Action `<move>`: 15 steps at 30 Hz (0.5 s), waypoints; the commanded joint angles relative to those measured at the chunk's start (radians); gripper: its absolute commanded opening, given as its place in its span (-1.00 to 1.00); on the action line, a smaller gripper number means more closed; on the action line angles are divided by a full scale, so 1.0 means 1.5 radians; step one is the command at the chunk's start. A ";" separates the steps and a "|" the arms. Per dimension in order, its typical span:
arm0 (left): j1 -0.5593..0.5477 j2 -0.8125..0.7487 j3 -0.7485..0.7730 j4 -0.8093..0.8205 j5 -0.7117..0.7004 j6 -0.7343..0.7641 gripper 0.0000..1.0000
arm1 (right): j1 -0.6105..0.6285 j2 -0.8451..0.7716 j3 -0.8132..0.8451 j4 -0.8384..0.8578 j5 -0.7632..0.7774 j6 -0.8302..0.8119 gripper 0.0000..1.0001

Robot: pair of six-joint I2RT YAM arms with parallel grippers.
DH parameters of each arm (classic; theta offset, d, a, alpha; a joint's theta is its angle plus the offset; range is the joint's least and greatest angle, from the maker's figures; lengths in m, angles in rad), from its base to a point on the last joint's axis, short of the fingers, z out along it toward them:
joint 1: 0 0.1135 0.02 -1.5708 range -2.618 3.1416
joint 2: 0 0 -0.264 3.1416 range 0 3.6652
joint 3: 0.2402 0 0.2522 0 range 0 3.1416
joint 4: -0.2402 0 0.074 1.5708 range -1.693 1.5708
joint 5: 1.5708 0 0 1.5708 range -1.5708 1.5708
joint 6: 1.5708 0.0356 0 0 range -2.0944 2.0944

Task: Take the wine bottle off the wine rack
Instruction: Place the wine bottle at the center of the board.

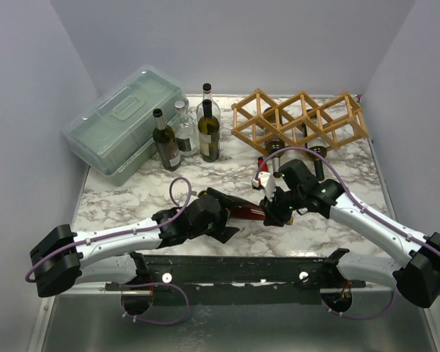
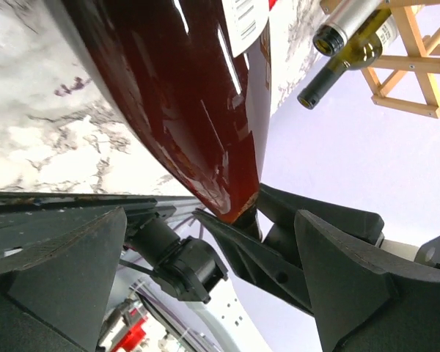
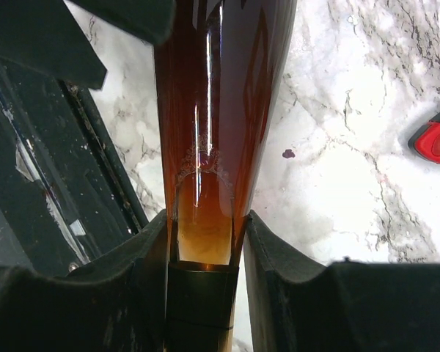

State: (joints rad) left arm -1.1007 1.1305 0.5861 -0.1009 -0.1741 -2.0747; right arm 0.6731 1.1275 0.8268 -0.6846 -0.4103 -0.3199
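Note:
A dark red-brown wine bottle (image 1: 243, 213) hangs level above the marble table, between my two arms and off the wine rack (image 1: 301, 117). My right gripper (image 1: 275, 213) is shut on its neck; in the right wrist view both fingers (image 3: 279, 279) press the neck just above the dark capsule, and the bottle (image 3: 220, 95) widens away from them. My left gripper (image 1: 224, 218) is open at the bottle's thick end. In the left wrist view its fingers (image 2: 66, 271) stand far apart and the bottle (image 2: 191, 110) fills the space above them. The rack (image 2: 414, 66) shows at the upper right.
Two bottles (image 1: 275, 150) (image 1: 319, 158) lie in the rack's cells, necks pointing forward. A translucent green-grey lidded box (image 1: 125, 121) sits at the back left, with four upright bottles (image 1: 185, 128) beside it. A red object (image 3: 436, 139) lies on the marble. A black rail (image 1: 235, 268) runs along the near edge.

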 commanded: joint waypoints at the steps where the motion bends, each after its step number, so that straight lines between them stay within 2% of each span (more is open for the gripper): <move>1: -0.001 -0.048 0.005 -0.118 -0.058 0.073 0.97 | -0.003 -0.031 0.021 0.076 -0.005 -0.010 -1.00; 5: 0.000 -0.116 -0.007 -0.134 -0.137 0.256 0.97 | -0.003 -0.036 0.031 0.061 0.004 -0.014 -1.00; 8: 0.000 -0.199 -0.044 -0.063 -0.159 0.474 0.97 | -0.003 -0.036 0.041 0.046 0.002 -0.017 -1.00; 12: -0.001 -0.312 -0.108 0.082 -0.084 0.787 0.97 | -0.003 -0.028 0.060 0.023 -0.006 -0.022 -1.00; 15: 0.000 -0.365 -0.136 0.136 0.001 0.972 0.94 | -0.003 -0.023 0.077 -0.003 -0.016 -0.043 -1.00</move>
State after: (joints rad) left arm -1.1007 0.6670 0.4397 -0.0742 -0.3130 -1.1683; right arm 0.6727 1.1194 0.8440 -0.7177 -0.3916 -0.3416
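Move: The wine bottle, lying roughly crosswise with its neck in the right hand, has its middle about 3 cm ahead of the open left hand, 1 cm to its right and 3 cm below; from the right hand that middle is some 9 cm left and 3 cm ahead, about level. From the left hand, the red knife lies some 14 cm ahead, 10 cm right and 14 cm below, and the nearer standing green bottle about 21 cm ahead and 11 cm left, near hand height. Left and then also upward, the left hand draws away from the wine bottle's middle, back along the body side and about 8 cm in all, fingers staying wide open. As it goes it rolls some 45 degrees about its own pointing line, clockwise seen from its wrist, while the fingertips lift towards level. The right hand keeps its grip on the neck, practically still. ##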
